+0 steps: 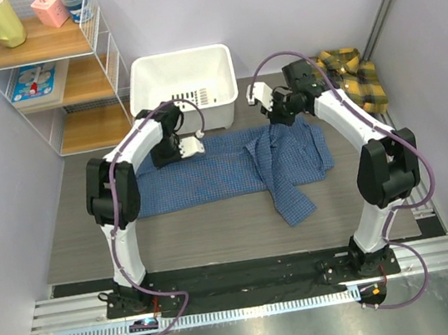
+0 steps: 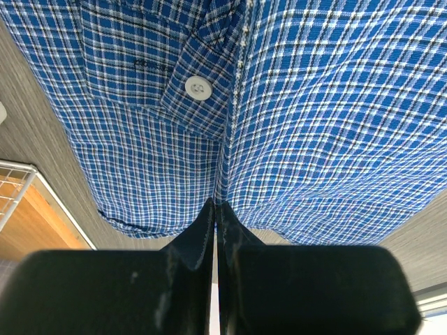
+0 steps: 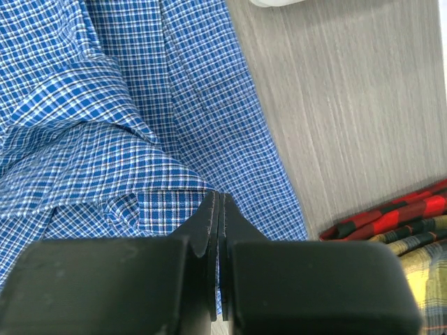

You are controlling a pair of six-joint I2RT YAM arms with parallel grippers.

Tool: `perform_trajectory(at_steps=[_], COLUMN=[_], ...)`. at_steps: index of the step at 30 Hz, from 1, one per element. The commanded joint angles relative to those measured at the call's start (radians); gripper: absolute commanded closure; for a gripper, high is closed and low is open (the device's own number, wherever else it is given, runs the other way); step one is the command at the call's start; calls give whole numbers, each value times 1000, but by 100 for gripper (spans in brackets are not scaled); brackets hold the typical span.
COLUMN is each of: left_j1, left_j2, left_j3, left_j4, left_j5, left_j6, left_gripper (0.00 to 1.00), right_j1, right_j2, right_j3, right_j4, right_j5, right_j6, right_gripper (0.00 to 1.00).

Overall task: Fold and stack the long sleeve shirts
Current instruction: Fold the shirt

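Observation:
The blue fine-check shirt (image 1: 225,171) lies spread across the middle of the table, one sleeve trailing toward the near edge. My left gripper (image 1: 190,146) is at its far left edge. In the left wrist view the gripper (image 2: 216,206) is shut, pinching the blue shirt (image 2: 314,125) near a buttoned cuff. My right gripper (image 1: 272,115) is at the shirt's far right part. In the right wrist view it (image 3: 218,199) is shut on a fold of the blue shirt (image 3: 105,125). The yellow-and-dark plaid shirt (image 1: 354,76) lies folded at the far right corner, and a red plaid shirt under it shows in the right wrist view (image 3: 412,223).
A white plastic bin (image 1: 181,77) stands at the back, just beyond both grippers. A wire shelf unit (image 1: 49,67) with a yellow mug and small items stands at the back left. Walls close in the table on the left and right.

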Motion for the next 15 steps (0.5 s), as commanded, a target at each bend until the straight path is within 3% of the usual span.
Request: perform_trajectory(at_steps=[1, 9, 11, 13, 14, 15], left_j1=[10, 25, 54, 83, 122, 143], left_j2=[0, 32, 35, 32, 22, 9], left_j3=[46, 49, 63, 80, 95, 100], left_j4=[4, 57, 62, 60, 54, 51], left_j5=[-21, -41, -29, -2, 17, 35], left_j6=[-13, -56, -114, -166, -197, -246], left_gripper=[100, 99, 94, 82, 75, 65], right_j1=[-3, 0, 0, -9, -22, -51], right_j2=[-8, 61, 89, 103, 110, 112], right_j3=[68, 79, 100, 144, 164, 183], right_j4=[50, 38, 33, 4, -23, -87], right_j5=[-24, 19, 40, 82, 79, 74], right_j6=[2, -12, 32, 72, 88, 126], right_gripper=[99, 96, 79, 65, 51, 47])
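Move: The left hand, fingers pointing down, pinches the left end of the shirt's folded-over layer; the shirt's far edge lies about 5 cm ahead and 3 cm below, with the white basket some 16 cm ahead and 8 cm right. The right hand pinches the other corner: far edge roughly 4 cm ahead and 6 cm below, plaid shirt about 9 cm ahead and 22 cm right, while the blue sleeve trails straight back, its middle about 11 cm away. Forward go both hands towards the shirt's far edge, carrying the folded-over layer. The right eases ahead about 2 cm, rising slightly before sinking some 3 cm and opening to nearly half to let its corner go; the left creeps about 1.5 cm forward and almost as far left, sinking a little, turning some 10 degrees counter-clockwise and just parting its fingers. ##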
